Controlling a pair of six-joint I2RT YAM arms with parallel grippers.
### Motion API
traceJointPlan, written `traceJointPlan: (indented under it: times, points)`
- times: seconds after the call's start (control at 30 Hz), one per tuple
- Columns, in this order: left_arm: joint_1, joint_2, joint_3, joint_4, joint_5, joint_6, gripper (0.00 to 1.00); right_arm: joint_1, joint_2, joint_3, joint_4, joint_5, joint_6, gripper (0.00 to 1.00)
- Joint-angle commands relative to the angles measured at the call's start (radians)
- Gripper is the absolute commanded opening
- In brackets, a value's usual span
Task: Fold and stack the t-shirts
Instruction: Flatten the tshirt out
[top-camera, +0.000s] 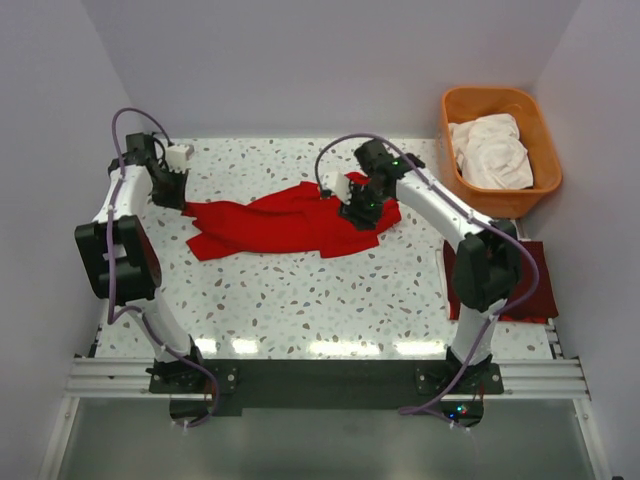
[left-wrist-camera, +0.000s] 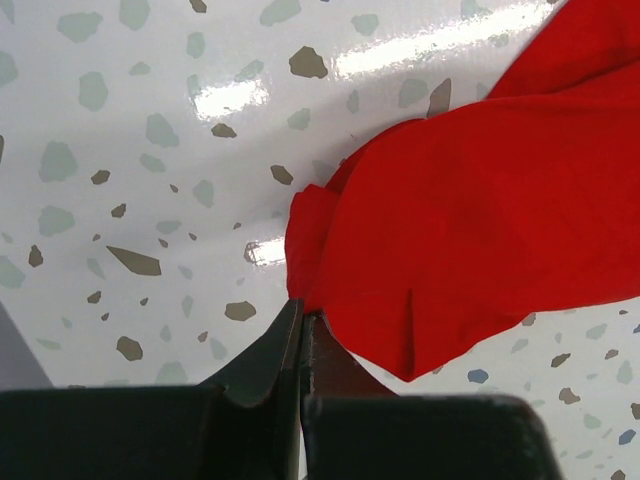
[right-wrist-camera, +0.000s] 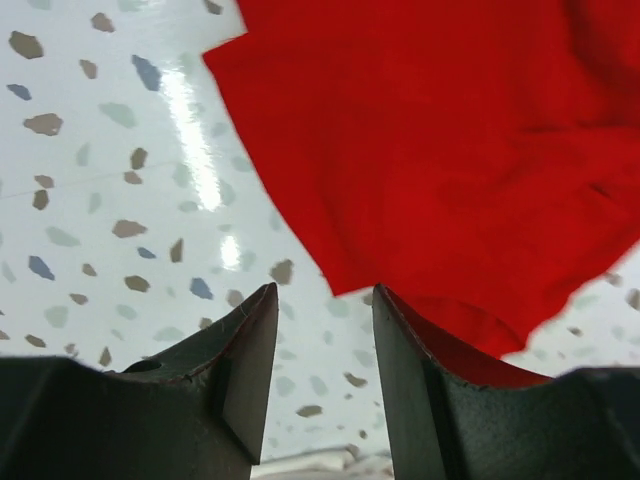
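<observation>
A bright red t-shirt (top-camera: 290, 228) lies crumpled across the middle of the speckled table. My left gripper (top-camera: 172, 195) is at its left end. In the left wrist view its jaws (left-wrist-camera: 302, 308) are pressed together on a fold of the red t-shirt (left-wrist-camera: 480, 210). My right gripper (top-camera: 360, 210) hovers over the shirt's right end. Its jaws (right-wrist-camera: 325, 292) stand open with only table showing between them, and the red t-shirt (right-wrist-camera: 430, 140) lies just beyond and beside the right finger. A dark maroon t-shirt (top-camera: 532, 285) lies at the right edge. White t-shirts (top-camera: 490, 150) fill the tub.
The orange plastic tub (top-camera: 490, 95) stands at the back right corner. White walls close in the table at the back and on both sides. The right arm's elbow (top-camera: 485, 265) hangs over part of the maroon t-shirt.
</observation>
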Motion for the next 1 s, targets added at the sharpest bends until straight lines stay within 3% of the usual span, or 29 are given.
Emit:
traceJointPlan:
  times: [0.0,0.37,0.53,0.83,0.97]
  points:
    - [-0.002,0.002,0.037,-0.022,0.029,-0.031,0.0,0.016,0.063,-0.06,0.024,-0.003,0.083,0.46]
    - [-0.004,0.004,0.023,-0.028,0.035,-0.054,0.0,0.139,0.121,-0.151,0.274,0.103,0.411,0.45]
    - [-0.004,-0.003,0.023,-0.035,0.029,-0.052,0.0,0.14,0.146,-0.132,0.285,0.201,0.482,0.47]
    - [-0.005,-0.004,0.029,-0.043,0.021,-0.043,0.0,-0.063,0.101,-0.165,0.166,0.115,0.509,0.47]
    - [-0.005,0.005,0.034,-0.042,0.022,-0.043,0.0,-0.094,0.126,-0.151,0.146,0.089,0.543,0.48]
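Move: The red t-shirt's near right corner is almost under the right gripper, about 5 cm to its right, 2 cm back and 13 cm below. Its outer right corner lies 4 cm ahead and 10 cm right of the gripper, at table height. Off to the gripper's right stand the dark red folded shirt, some 34 cm over and 10 cm back, and the orange bin, 33 cm over and 14 cm ahead. From the left gripper, the near right corner is about 45 cm right, 6 cm back and 10 cm below. Lower the right gripper about 10 cm towards the t-shirt's near right corner, drifting some 5 cm left and a little back on the way. Then swing it back right by about 10 cm, easing forward, while turning the wrist roughly 35 degrees clockwise with the fingers kept half open. Keep the left gripper still and shut on the shirt's left end. ##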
